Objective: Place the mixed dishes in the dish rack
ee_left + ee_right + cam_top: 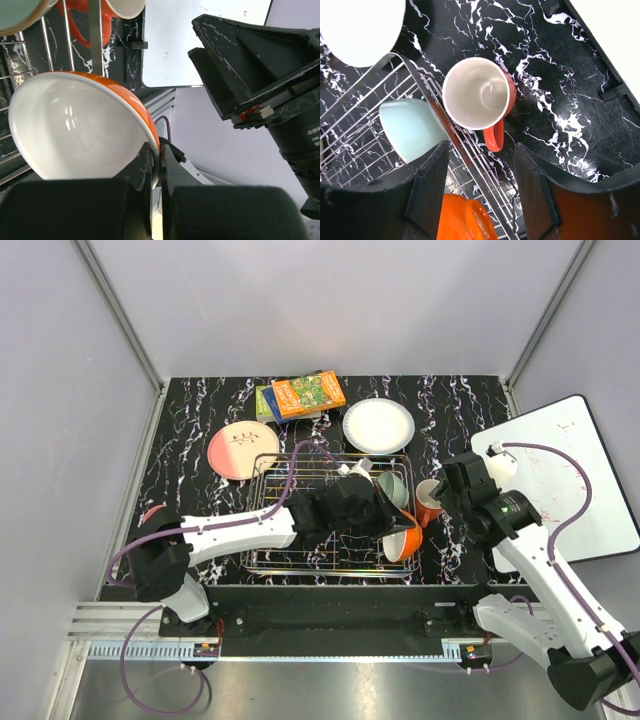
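Observation:
My left gripper (392,530) reaches over the silver wire dish rack (262,558) and is shut on the rim of the orange bowl (75,130), which is tilted on edge at the rack's right end (405,540). The pale green bowl (393,487) lies in the rack beside it. The orange-red mug (480,95) stands upright on the table just right of the rack. My right gripper (482,187) is open and empty above the mug's handle and the rack's edge. The white plate (378,425) and pink-and-cream plate (243,449) lie behind the rack. The pink cup is hidden.
Colourful books (303,395) lie at the back of the black marbled table. A white board (575,475) lies to the right of the table. Grey walls close in the back and sides.

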`<state>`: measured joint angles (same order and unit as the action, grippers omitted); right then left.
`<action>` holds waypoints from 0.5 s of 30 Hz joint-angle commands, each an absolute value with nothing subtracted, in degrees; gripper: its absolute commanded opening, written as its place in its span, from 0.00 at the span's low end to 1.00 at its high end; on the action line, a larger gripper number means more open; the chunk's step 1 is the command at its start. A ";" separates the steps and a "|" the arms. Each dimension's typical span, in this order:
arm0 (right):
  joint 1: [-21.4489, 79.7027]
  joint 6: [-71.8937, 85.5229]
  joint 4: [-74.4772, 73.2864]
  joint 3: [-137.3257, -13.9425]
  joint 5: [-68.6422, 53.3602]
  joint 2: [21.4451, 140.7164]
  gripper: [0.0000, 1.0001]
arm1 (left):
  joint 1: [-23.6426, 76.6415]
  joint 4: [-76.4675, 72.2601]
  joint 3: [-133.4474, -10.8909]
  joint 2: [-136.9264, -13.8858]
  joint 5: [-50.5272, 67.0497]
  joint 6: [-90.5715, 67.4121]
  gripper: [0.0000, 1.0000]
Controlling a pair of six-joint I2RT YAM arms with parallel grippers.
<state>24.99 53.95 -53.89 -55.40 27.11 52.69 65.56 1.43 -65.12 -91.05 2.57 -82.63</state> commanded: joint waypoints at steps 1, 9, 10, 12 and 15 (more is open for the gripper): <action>24.78 53.52 -54.14 -55.90 29.53 50.19 0.63 | 65.57 0.86 -67.76 -89.91 2.12 -85.95 0.00; 24.78 53.35 -54.93 -57.13 30.59 49.31 0.64 | 65.65 7.47 -67.67 -90.35 2.00 -89.30 0.06; 24.70 53.35 -55.19 -57.56 30.93 49.31 0.64 | 65.65 7.38 -68.11 -90.79 2.54 -89.12 0.06; 24.70 53.26 -55.37 -57.83 31.20 49.04 0.64 | 65.22 7.91 -68.46 -91.23 3.77 -89.30 0.14; 24.70 53.26 -55.63 -57.66 31.90 48.34 0.66 | 65.13 9.40 -68.47 -90.62 2.64 -89.56 0.45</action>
<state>24.99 53.76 -54.94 -55.51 28.49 49.65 65.45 9.72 -65.65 -91.18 1.93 -88.42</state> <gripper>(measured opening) 0.649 0.335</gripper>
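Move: In the rack's near right corner, the left hand already pinches the orange bowl by its rim; the bowl's middle is about 5 cm back, 2 cm left and 4 cm below that hand. The green bowl stands about 9 cm ahead and 3 cm left of the hand, the orange mug 6 cm ahead and 5 cm right, both some 6 cm lower. From the right hand, the orange bowl lies roughly 13 cm back, 13 cm left and 4 cm below. Lowering the orange bowl into the rack's near right corner, the left hand sinks some 2.5 cm and eases about 1.5 cm left, away from the right rail, while the wrist turns about 10 degrees. The fingers, shut on the rim at first, open to about a third, one on either side of it, ending the pinch as the hand stays at the bowl. ##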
